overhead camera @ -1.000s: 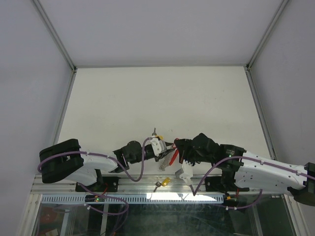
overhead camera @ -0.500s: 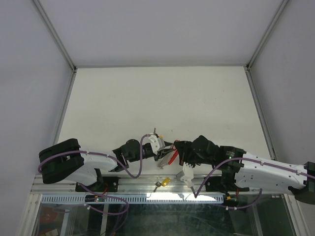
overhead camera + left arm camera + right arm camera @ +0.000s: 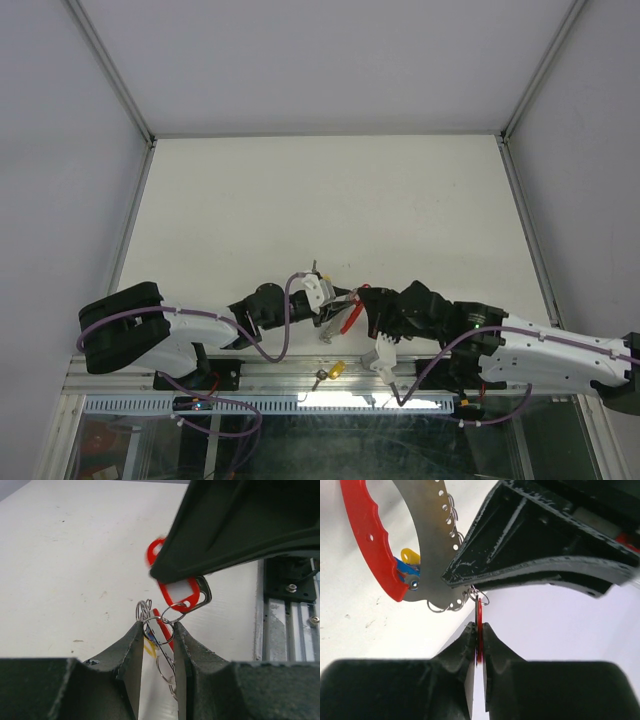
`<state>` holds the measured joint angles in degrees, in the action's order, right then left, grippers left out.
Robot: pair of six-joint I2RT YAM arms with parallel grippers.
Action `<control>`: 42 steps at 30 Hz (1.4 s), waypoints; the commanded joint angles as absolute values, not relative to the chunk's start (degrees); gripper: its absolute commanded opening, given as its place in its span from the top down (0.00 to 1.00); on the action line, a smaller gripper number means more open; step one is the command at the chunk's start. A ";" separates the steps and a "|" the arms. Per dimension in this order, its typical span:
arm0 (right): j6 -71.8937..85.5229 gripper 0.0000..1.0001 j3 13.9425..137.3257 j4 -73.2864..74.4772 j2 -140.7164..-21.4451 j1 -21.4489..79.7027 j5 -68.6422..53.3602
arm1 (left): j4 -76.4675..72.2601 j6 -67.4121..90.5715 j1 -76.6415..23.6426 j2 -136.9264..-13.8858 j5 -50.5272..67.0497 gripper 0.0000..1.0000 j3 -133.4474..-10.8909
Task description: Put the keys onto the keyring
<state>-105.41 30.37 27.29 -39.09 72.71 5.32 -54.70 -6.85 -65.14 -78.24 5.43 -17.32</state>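
The keyring, a curved red band (image 3: 364, 540) on a silver plate (image 3: 427, 545) edged with small rings, hangs between the two arms near the table's front edge. My left gripper (image 3: 156, 630) is shut on it, one ring (image 3: 159, 628) pressed between its fingers. A yellow tag (image 3: 410, 556) and a blue tag (image 3: 406, 570) hang on the keyring. My right gripper (image 3: 478, 632) is shut on a red-tagged key (image 3: 177, 593), the tag edge-on between its fingers and its small ring up against the keyring's rings. In the top view the grippers meet at the keyring (image 3: 350, 318).
A loose yellow-tagged key (image 3: 332, 371) lies on the metal rail (image 3: 280, 378) at the table's front edge, just below the grippers. The white table (image 3: 330, 200) stretches away behind them, with grey walls on three sides.
The left wrist has turned a little and the right arm has drawn slightly back to the right. Both grips look unchanged.
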 commanded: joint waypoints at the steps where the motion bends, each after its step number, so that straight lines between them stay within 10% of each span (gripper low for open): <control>1: -99.27 0.87 31.24 28.37 -32.55 73.56 7.93 | -54.32 -9.04 -63.90 -75.97 -3.25 1.00 -16.94; 11: -81.84 0.68 31.29 33.53 -30.59 73.59 9.21 | -46.56 -20.76 -63.90 -73.52 -13.67 1.00 -20.90; 23: -6.30 0.64 43.01 15.87 -42.54 73.15 24.34 | -49.22 -35.20 -63.90 -62.01 -10.97 1.00 -17.25; 35: 19.91 0.59 48.25 10.57 -51.66 47.42 -21.47 | -48.99 -37.64 -63.90 -56.21 -7.57 1.00 -16.00; 42: 23.22 0.56 46.26 5.94 -53.28 45.47 -26.21 | -49.10 -37.34 -63.89 -56.98 -8.10 1.00 -16.89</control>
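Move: The red key tag is still between the right fingertips, its middle about 1 cm to their left and 1 cm below. The small ring pinched by the left fingers lies some 3 cm left and 3 cm below the right hand. From the left hand, the tag is about 2 cm right and 2 cm up. The keyring hangs about 3 cm back, 2 cm left and 6 cm below the left hand. A loose yellow key lies on the table about 10 cm ahead, 7 cm left and 12 cm below. Open the right fingers to nearly half, let go of the red tag and draw off about 3.5 cm to the right. Then swing that hand up, forward and back left, rolling the wrist through well over 90 degrees so the open fingers face the tag afresh. Meanwhile keep the left pinch on the small ring and carry it forward and left, then up some 8 cm, tilting the fingers. ##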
